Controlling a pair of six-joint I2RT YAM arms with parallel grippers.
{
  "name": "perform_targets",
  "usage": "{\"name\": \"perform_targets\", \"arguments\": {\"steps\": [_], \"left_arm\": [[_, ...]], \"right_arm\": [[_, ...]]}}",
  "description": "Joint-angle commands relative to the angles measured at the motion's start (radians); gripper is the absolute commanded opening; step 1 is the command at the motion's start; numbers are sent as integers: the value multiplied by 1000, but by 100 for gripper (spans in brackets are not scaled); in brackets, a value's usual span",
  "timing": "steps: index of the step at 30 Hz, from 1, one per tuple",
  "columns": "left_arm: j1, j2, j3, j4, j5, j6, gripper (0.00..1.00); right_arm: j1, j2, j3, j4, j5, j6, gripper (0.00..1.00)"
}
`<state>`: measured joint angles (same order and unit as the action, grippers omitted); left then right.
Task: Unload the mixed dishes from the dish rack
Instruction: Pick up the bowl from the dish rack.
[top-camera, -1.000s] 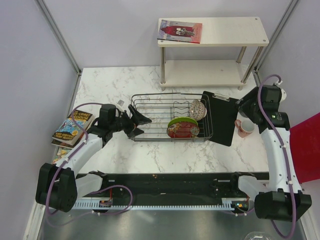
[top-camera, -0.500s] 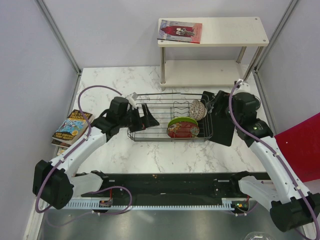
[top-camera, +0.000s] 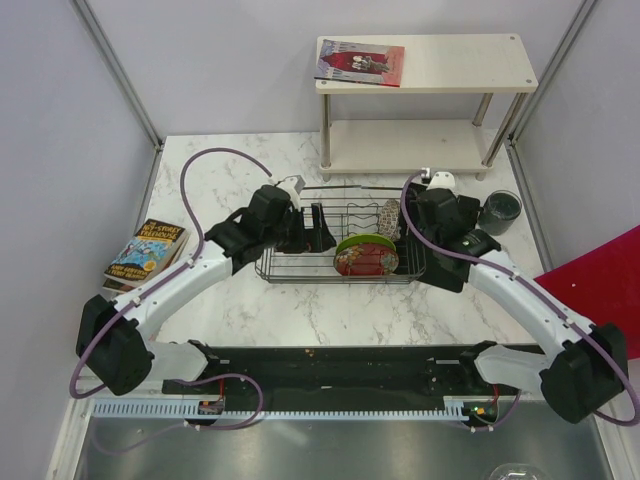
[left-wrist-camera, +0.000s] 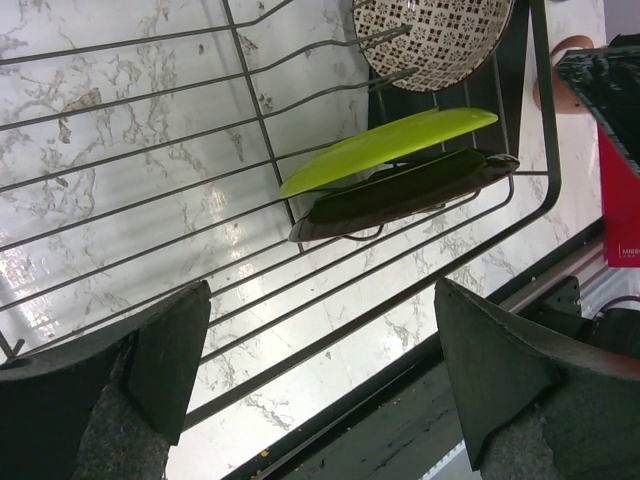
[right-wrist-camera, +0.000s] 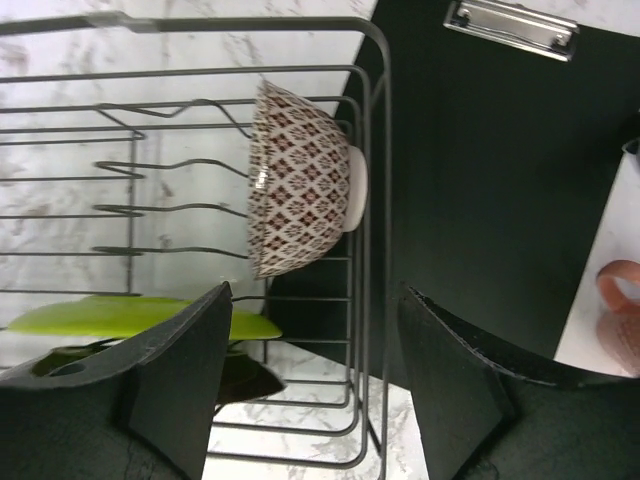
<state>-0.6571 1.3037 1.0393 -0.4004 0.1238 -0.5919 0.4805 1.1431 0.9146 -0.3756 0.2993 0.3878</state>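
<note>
The dish rack (top-camera: 300, 262) is a dark wire basket in the middle of the table. At its right end a lime-green plate (top-camera: 365, 243) leans over a red patterned dish (top-camera: 366, 262), and a patterned small bowl (top-camera: 392, 215) stands on edge behind them. My left gripper (top-camera: 318, 228) hovers open over the rack's bare left half; between its fingertips (left-wrist-camera: 320, 380) only wires and table show. The plate (left-wrist-camera: 390, 150) lies ahead of it. My right gripper (top-camera: 405, 225) is open beside the bowl (right-wrist-camera: 300, 180), holding nothing (right-wrist-camera: 315, 370). A dark cup (top-camera: 499, 212) and a pink cup (right-wrist-camera: 618, 300) stand right of the rack.
A black clipboard (right-wrist-camera: 480, 180) lies flat at the rack's right end. Books (top-camera: 148, 250) lie at the table's left edge. A white two-tier shelf (top-camera: 425, 90) with a book (top-camera: 360, 62) stands at the back. A red panel (top-camera: 610, 280) is at the right edge.
Both arms swung inward to the rack. The left gripper moved right over the rack's left half. The right gripper left the pink cup and came to the bowl, uncovering the dark cup.
</note>
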Motion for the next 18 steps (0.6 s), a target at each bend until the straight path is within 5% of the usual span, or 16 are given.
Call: {"name": "perform_targets", "arguments": {"steps": [1,18], "left_arm": [[-6,-20,-2,26,-49,18,99],[-6,-176,-205,92,-35,-85,98]], "right_arm": [[23,66,61,6,161,-26,73],[58,374,263,3,279,-29,68]]}}
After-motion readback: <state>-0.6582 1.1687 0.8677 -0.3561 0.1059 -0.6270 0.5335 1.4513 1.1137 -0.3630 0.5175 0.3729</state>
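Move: The patterned bowl stands in the rack about 8 cm ahead of the right hand, 2 cm to its left and some 8 cm lower. From that hand the green plate lies level with it but 10 cm left, the red plate 10 cm left and 3 cm back, both about 8 cm down; the black clipboard is 10 cm right, 3 cm ahead and 16 cm below. From the left hand the bowl is about 18 cm right, 8 cm ahead and 8 cm lower. Forward about 5 cm goes the right hand, after a first short dip of some 2 cm, closing in over the rack's right end on the patterned bowl. It rolls about 10 degrees left side down and turns slightly clockwise, fingers staying open. The open left hand withdraws about 4 cm back, left and down, away from the bowl. ##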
